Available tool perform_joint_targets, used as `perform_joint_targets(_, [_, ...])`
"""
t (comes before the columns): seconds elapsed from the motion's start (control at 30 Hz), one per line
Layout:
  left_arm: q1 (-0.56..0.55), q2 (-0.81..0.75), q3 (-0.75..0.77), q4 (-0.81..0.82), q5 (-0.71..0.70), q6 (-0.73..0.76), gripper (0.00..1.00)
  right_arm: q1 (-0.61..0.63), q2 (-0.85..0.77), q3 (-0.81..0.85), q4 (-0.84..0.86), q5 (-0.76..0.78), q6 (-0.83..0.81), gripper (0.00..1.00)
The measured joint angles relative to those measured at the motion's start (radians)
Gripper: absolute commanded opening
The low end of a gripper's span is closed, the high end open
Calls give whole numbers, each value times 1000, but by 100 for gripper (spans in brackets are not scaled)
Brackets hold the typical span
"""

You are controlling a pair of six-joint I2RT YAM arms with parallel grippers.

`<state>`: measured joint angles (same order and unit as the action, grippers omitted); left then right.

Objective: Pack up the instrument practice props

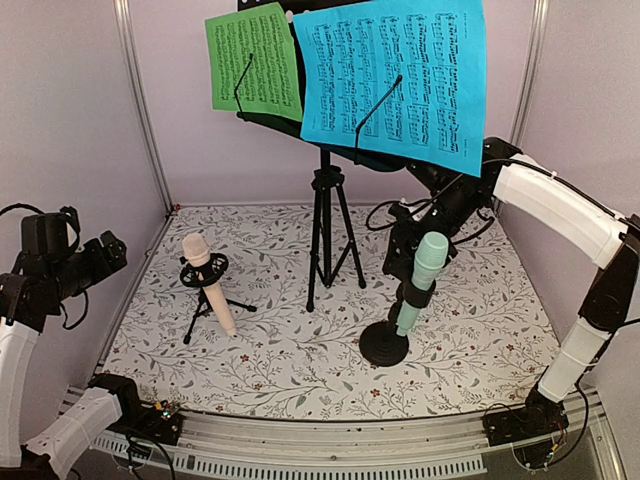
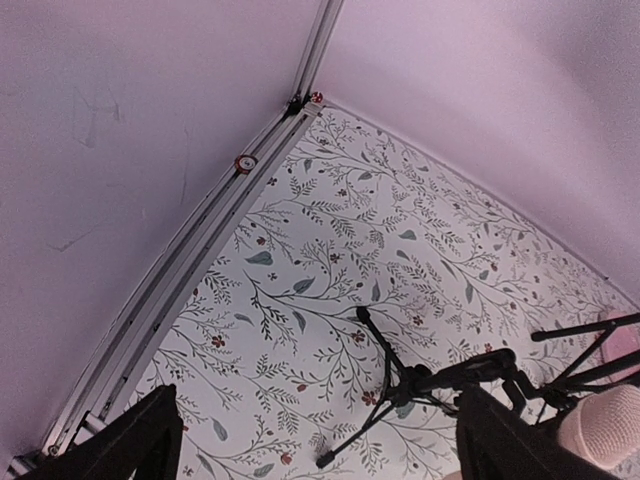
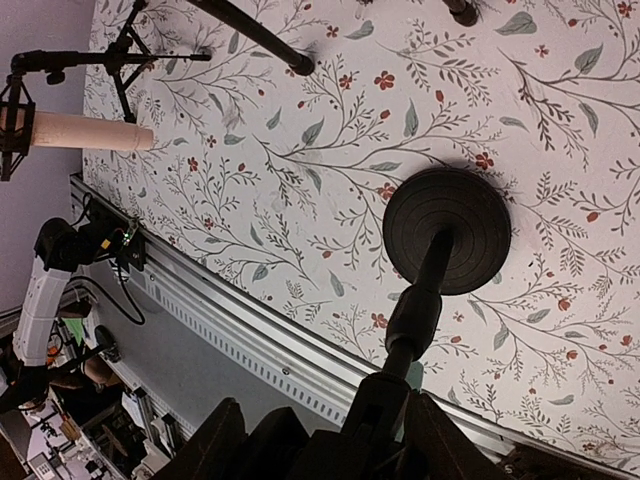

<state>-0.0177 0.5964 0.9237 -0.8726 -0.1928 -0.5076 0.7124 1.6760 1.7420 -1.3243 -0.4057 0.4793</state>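
A black music stand (image 1: 325, 220) stands at the back middle, carrying a green page (image 1: 255, 60) and a blue page (image 1: 395, 70). The beige microphone (image 1: 208, 280) leans in a small tripod holder (image 1: 205, 300) on the left. The mint microphone (image 1: 425, 275) stands in a round-based holder (image 1: 384, 345) on the right. My right gripper (image 1: 418, 250) is shut on the round-based holder near its top. In the right wrist view its fingers (image 3: 450, 440) flank the holder's clip above the round base (image 3: 447, 230). My left gripper (image 2: 320, 450) hangs open and empty at the far left, to the left of the tripod holder.
A floral mat (image 1: 280, 370) covers the table. An aluminium rail (image 1: 350, 440) runs along the near edge, and a similar rail (image 2: 200, 250) lines the left side. Pale walls close in at the back and both sides.
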Motion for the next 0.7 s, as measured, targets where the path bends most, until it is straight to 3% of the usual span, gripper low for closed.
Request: perform_joint_targets(0.7, [0,16,-2,0,0,0,94,37,248,257,-4,-37,-69,57])
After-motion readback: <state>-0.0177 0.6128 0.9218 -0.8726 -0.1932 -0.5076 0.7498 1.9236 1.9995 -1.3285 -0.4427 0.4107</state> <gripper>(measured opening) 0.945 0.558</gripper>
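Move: Ahead and to the left of the right hand, which already holds the round-base stand with the green tube, the music stand's tripod feet centre about 9 cm forward, 12 cm left and 22 cm below. The pink plate lies some 20 cm ahead of that hand, 7 cm to its right and equally low. From the idle left hand, the tripod feet are roughly 9 cm ahead, 35 cm right and 25 cm below. Carrying the round-base stand towards the music stand's tripod feet, the right hand keeps its grip and travels about 5.5 cm left and 3 cm forward, the forward part mostly early, sinking about 1 cm. It slows towards the end, having turned roughly 5 degrees counter-clockwise. ##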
